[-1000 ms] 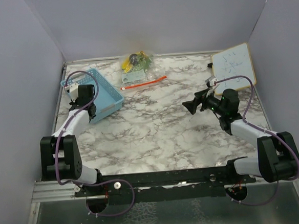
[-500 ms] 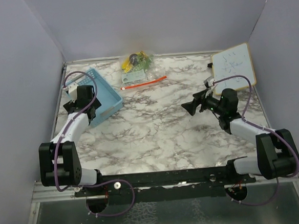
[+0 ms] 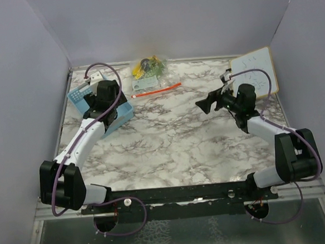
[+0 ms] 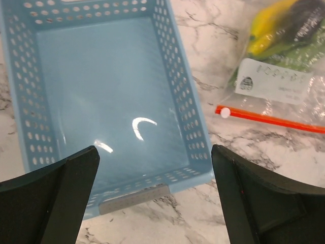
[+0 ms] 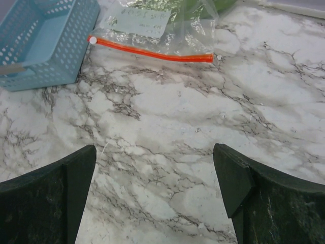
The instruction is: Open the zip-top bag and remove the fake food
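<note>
The zip-top bag (image 3: 148,78) lies flat at the table's far middle, its orange-red zip strip (image 3: 156,90) on the near side and looking shut. The fake food (image 3: 146,66) is inside: yellow (image 4: 269,25), dark (image 4: 304,15) and green (image 4: 299,56) pieces. The bag also shows in the left wrist view (image 4: 284,96) and the right wrist view (image 5: 157,30). My left gripper (image 3: 112,111) (image 4: 153,168) is open and empty above the basket's near end, left of the bag. My right gripper (image 3: 208,103) (image 5: 154,152) is open and empty above bare table, right of and nearer than the bag.
A light-blue mesh basket (image 3: 80,95) (image 4: 193,101) (image 5: 45,40) stands empty at the far left, close to the bag. A small whiteboard (image 3: 254,71) lies at the far right. Grey walls enclose the table on three sides.
My left arm has swung right and forward, from the basket's left side to over its near end. My right gripper has moved slightly farther from me.
</note>
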{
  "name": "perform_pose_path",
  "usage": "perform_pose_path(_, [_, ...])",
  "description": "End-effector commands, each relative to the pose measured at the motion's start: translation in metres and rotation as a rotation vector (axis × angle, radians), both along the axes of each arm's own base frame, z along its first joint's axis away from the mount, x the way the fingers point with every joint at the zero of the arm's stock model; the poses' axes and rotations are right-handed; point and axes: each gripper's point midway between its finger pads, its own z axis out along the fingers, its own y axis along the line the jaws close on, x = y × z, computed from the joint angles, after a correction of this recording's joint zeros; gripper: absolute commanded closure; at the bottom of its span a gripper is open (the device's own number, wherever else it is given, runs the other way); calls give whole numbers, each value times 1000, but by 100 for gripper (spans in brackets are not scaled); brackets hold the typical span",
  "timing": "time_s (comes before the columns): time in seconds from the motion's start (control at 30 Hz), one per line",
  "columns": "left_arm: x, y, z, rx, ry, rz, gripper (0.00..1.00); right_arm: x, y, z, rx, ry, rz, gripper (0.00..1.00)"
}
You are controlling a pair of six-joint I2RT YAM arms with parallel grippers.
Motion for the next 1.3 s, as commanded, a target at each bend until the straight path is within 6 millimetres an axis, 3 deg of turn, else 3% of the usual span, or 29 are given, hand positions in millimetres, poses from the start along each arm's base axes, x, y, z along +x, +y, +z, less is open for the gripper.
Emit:
perform_pose_path(0.0, [5, -38, 9, -51, -51, -182, 4, 40, 5, 15, 150, 149, -107, 1])
perform_pose_path(0.17, [-2, -41, 7, -26, -13, -240, 3, 84, 32, 2, 221, 296, -35, 1])
perform_pose_path(0.23, [-6, -42, 12, -38, -32, -253, 3, 97, 41, -21, 306, 394, -31, 1])
perform_pose_path(0.37, [-14, -44, 25, -37, -62, -286, 3, 123, 66, -29, 404, 414, 32, 1])
perform_pose_path(0.53, [-21, -36, 24, 11, -66, -283, 3, 150, 74, -72, 410, 498, -74, 1])
perform_pose_path(0.63, [-22, -34, 19, 18, -55, -282, 3, 159, 80, -86, 415, 488, -70, 0])
perform_pose_path(0.9, [-20, -37, 14, 35, -41, -310, 3, 184, 95, -97, 471, 462, 0, 27])
perform_pose_path(1.1, [-21, -35, 15, 50, -36, -309, 3, 211, 103, -104, 490, 459, 3, 69])
perform_pose_path(1.17, [-21, -35, 14, 51, -33, -311, 3, 214, 106, -100, 497, 448, 24, 84])
perform_pose_path(1.27, [-21, -35, 11, 56, -24, -316, 3, 208, 111, -79, 527, 411, 90, 98])
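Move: The orange zip's right end lies ahead of the right hand: some 21 cm farther out, 10 cm to its left and 11 cm lower. The bag's body with the food stands about 28 cm ahead and 22 cm left of that hand, the white slider 16 cm ahead and 34 cm left, the whiteboard roughly 24 cm ahead and 27 cm right. From the left hand the zip's right end is about 18 cm ahead, 31 cm right and 16 cm below. The right hand reaches about 21 cm forward and 10 cm left to the right end of the orange zip, rising a touch before sinking some 11 cm to the table while the wrist tips down and rolls left side up, then creeps on forward as its wide-open fingers close and pinch that end. The left hand, still open above the blue basket, shifts about 4 cm right with a slight clockwise turn, then draws back a couple of centimetres and stays there. ##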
